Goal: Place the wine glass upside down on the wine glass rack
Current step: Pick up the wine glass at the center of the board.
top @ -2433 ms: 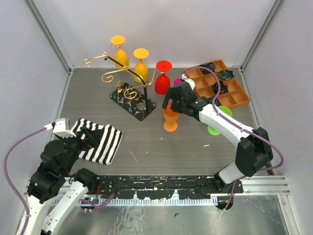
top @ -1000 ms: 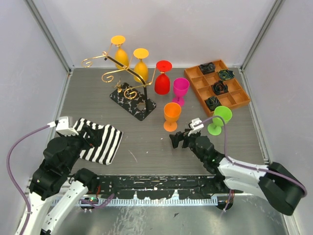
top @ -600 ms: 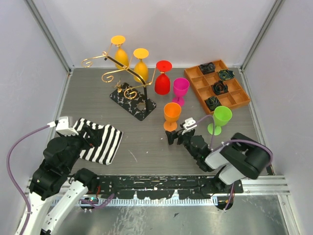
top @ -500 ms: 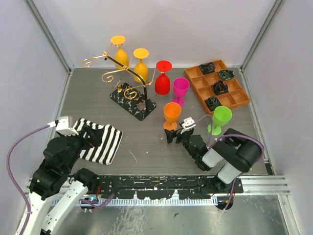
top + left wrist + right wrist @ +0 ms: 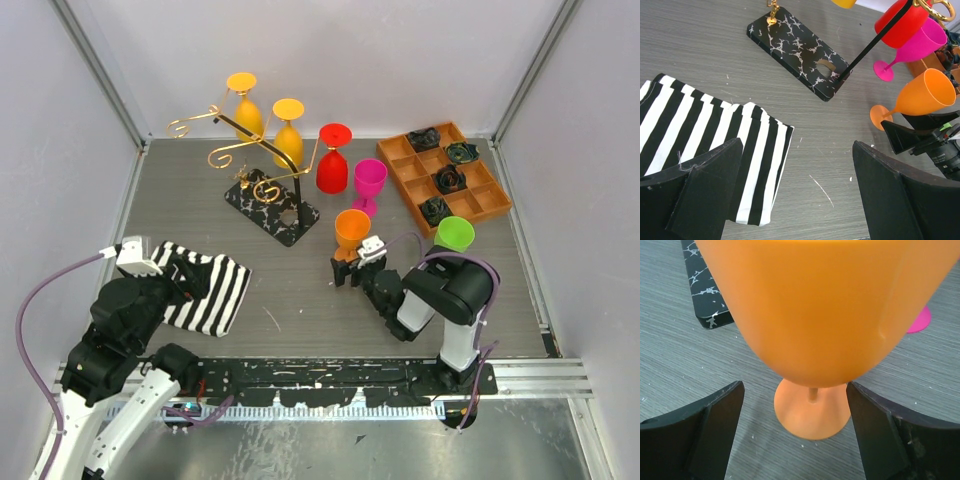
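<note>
An orange wine glass (image 5: 352,230) stands upright on the table in front of the wine glass rack (image 5: 262,150), a gold stand on a marbled black base (image 5: 272,205). My right gripper (image 5: 345,272) is low at the glass's near side. In the right wrist view it (image 5: 794,387) is open, one finger on each side of the orange glass's (image 5: 825,315) foot, touching neither side. My left gripper (image 5: 797,145) is open and empty above the table, beside a striped cloth (image 5: 700,130). The orange glass (image 5: 920,97) and the rack base (image 5: 800,47) show in its view.
Two yellow glasses (image 5: 247,110) and a red one (image 5: 333,160) hang upside down on the rack. A pink glass (image 5: 369,185) stands behind the orange one. A green glass (image 5: 453,238) stands behind my right arm. An orange compartment tray (image 5: 445,172) is at the back right.
My right arm drew back from above the orange glass, dropped low and slid forward left to it. Its jaws have narrowed a little. The left arm has hardly moved.
</note>
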Controlling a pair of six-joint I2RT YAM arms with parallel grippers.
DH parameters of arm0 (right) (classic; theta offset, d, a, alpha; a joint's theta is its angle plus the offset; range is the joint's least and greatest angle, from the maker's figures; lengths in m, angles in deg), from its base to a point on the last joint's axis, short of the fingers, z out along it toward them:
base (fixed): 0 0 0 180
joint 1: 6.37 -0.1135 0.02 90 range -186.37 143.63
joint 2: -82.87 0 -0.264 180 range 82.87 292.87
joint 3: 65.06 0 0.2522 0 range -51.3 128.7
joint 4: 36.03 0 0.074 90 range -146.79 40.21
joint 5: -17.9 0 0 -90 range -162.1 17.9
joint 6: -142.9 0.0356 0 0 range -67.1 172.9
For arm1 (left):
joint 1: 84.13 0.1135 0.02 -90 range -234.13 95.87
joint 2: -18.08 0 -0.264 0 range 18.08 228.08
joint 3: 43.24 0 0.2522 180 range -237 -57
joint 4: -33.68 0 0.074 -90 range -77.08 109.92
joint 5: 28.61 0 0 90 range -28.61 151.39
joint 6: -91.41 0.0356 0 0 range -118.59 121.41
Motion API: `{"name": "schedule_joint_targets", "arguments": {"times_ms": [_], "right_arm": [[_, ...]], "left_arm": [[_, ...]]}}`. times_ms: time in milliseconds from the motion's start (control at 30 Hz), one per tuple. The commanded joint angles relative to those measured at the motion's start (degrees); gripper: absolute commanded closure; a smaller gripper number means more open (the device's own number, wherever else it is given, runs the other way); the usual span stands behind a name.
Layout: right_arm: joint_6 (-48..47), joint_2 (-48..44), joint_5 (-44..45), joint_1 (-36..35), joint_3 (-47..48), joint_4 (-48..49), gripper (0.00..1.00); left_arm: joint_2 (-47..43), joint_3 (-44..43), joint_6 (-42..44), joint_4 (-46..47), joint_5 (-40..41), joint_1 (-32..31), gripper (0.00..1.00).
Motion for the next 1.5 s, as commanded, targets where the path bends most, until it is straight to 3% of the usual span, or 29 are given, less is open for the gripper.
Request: {"name": "schedule_joint_targets", "arguments": {"times_ms": [0, 367, 667, 1467], "right_arm": [[-1.9, 1.7, 1.2, -0.2, 2.6, 9.9, 0.12], [-2.4, 3.8, 1.0, 0.2, 4.8, 9.9, 0.20], [-2.1, 5.1, 0.7, 0.5, 5.4, 9.9, 0.33], [-2.4, 6.3, -0.8, 0.8, 5.5, 9.9, 0.83]], "left_arm": [[0.2, 0.6, 0.2, 2.0, -0.8, 0.2, 0.02], [0.5, 0.6, 0.3, 2.0, -0.8, 0.2, 0.02], [1.0, 0.5, 0.3, 2.0, -1.0, 0.1, 0.02], [1.3, 0.6, 0.4, 2.0, -0.7, 0.1, 0.02]]}}
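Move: The orange wine glass stands upright about 3 cm ahead of the open right gripper and in line with it, its middle some 3 cm above the fingertips, which are at stem height. The magenta glass is roughly 14 cm ahead and 3 cm to the right; the rack's black base lies about 14 cm ahead and 16 cm left. The green glass is some 20 cm right, 3 cm ahead. From the left gripper, the orange glass is about 28 cm right, 16 cm ahead and well below. Slide the right gripper forward about 2 cm and 1 cm left, sinking 1 cm under the orange bowl, so the open fingers straddle the stem. Start closing while still easing in, then shut most of the way from nearly wide open, bringing the fingertips in around the stem with the wrist kept level. ##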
